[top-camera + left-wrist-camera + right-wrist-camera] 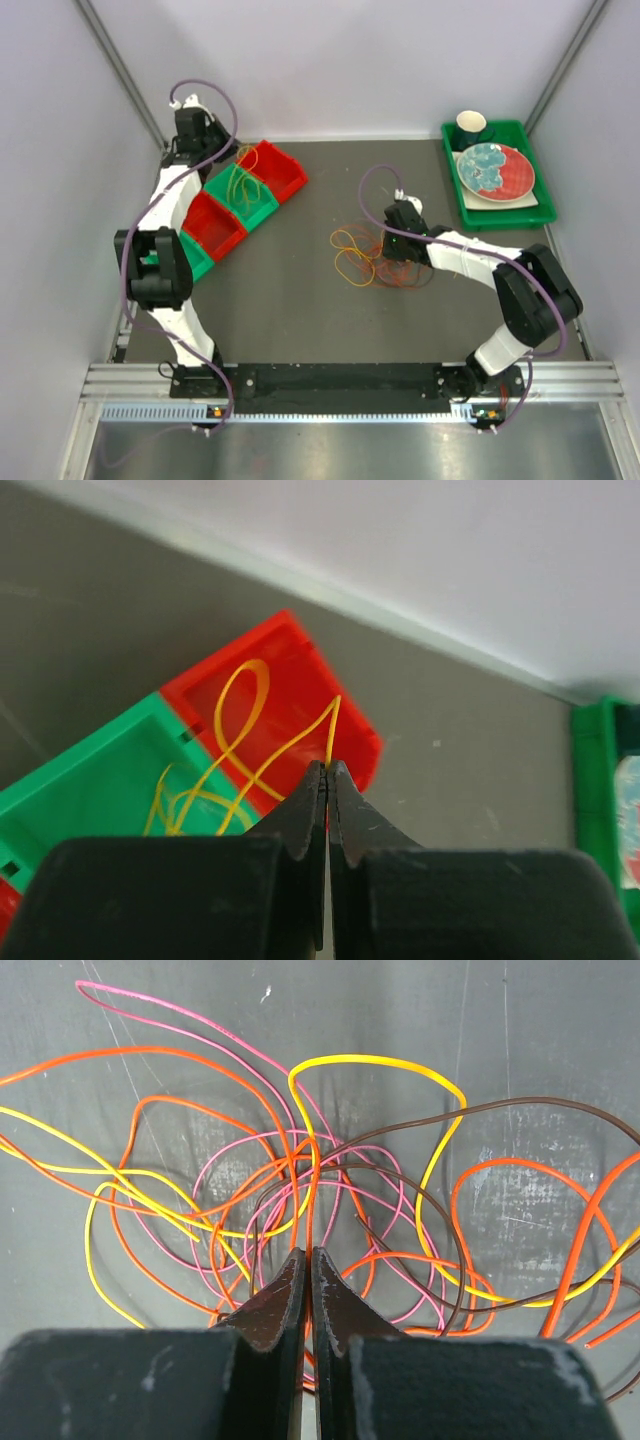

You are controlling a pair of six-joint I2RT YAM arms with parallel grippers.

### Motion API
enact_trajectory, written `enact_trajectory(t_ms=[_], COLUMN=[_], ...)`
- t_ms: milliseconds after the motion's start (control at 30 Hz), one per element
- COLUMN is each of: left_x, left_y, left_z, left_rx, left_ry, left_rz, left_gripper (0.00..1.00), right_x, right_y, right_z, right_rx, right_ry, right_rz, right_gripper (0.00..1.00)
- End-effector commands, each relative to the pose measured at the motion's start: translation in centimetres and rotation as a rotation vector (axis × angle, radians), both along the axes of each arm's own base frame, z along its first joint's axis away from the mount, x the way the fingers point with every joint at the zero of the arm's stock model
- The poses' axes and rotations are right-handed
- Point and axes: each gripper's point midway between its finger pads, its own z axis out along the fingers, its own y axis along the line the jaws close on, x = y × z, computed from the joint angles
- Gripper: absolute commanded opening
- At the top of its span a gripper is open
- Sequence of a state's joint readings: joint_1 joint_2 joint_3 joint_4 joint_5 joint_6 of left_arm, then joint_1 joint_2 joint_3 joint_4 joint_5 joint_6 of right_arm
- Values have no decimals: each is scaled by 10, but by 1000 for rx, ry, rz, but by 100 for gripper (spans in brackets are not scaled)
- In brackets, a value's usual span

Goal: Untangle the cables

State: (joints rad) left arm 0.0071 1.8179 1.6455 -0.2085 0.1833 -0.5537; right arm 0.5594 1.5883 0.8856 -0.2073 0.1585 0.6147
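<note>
A loose tangle of cables (pixel 365 258) in orange, yellow, pink and dark brown lies on the grey table at mid-right. My right gripper (pixel 399 266) points down into it. In the right wrist view this gripper (pixel 309 1252) is shut on an orange cable (pixel 310 1205) that rises straight from its tips. My left gripper (pixel 222 160) hangs over the bins at the back left. In its own view the left gripper (pixel 328 766) is shut on a yellow cable (pixel 250 664). That cable loops over the red bin (pixel 300 670) and trails into the green bin (pixel 90 790).
A row of red and green bins (pixel 285 172) stands diagonally at the back left, with yellow cable (pixel 243 185) in one green bin. A green tray (pixel 505 217) at the back right holds a plate (pixel 495 168) and a dark cup (pixel 470 125). Walls close in at the left, back and right.
</note>
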Motion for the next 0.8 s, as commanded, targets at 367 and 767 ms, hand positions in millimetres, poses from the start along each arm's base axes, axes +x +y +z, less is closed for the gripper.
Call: enact_trajectory(t_ms=[367,767], left_x=[-30,-1], left_y=[43,42], left_z=[-113,-163], left_rx=[97,292], left_ry=[142,243], left_rz=[194,200], left_gripper=[0,0], right_x=[1,-1], right_y=[7,11], right_z=[1,-5], right_rx=[16,19], right_ry=[-8,7], right_rz=[1,3], right_gripper=[0,0])
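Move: The yellow cable already hangs from the left hand's shut fingers, its tail in the upper green bin, whose middle lies some 23 cm below, about 4 cm back and 3 cm left of that hand. From the bin's middle, the upper red bin sits about 8 cm farther out and 8 cm right, the lower red bin some 7 cm nearer and 8 cm left. From the right hand the green bin is about 17 cm ahead, 38 cm left and roughly level. The yellow cable is lowered towards the upper green bin by the left hand, which sinks fast by about 15 cm while drawing back nearly 5 cm and edging left. It then eases off almost level, forward and further left. The wrist tips down some 15 degrees and turns counter-clockwise, with its left side rising, and the fingers stay shut on the cable. ##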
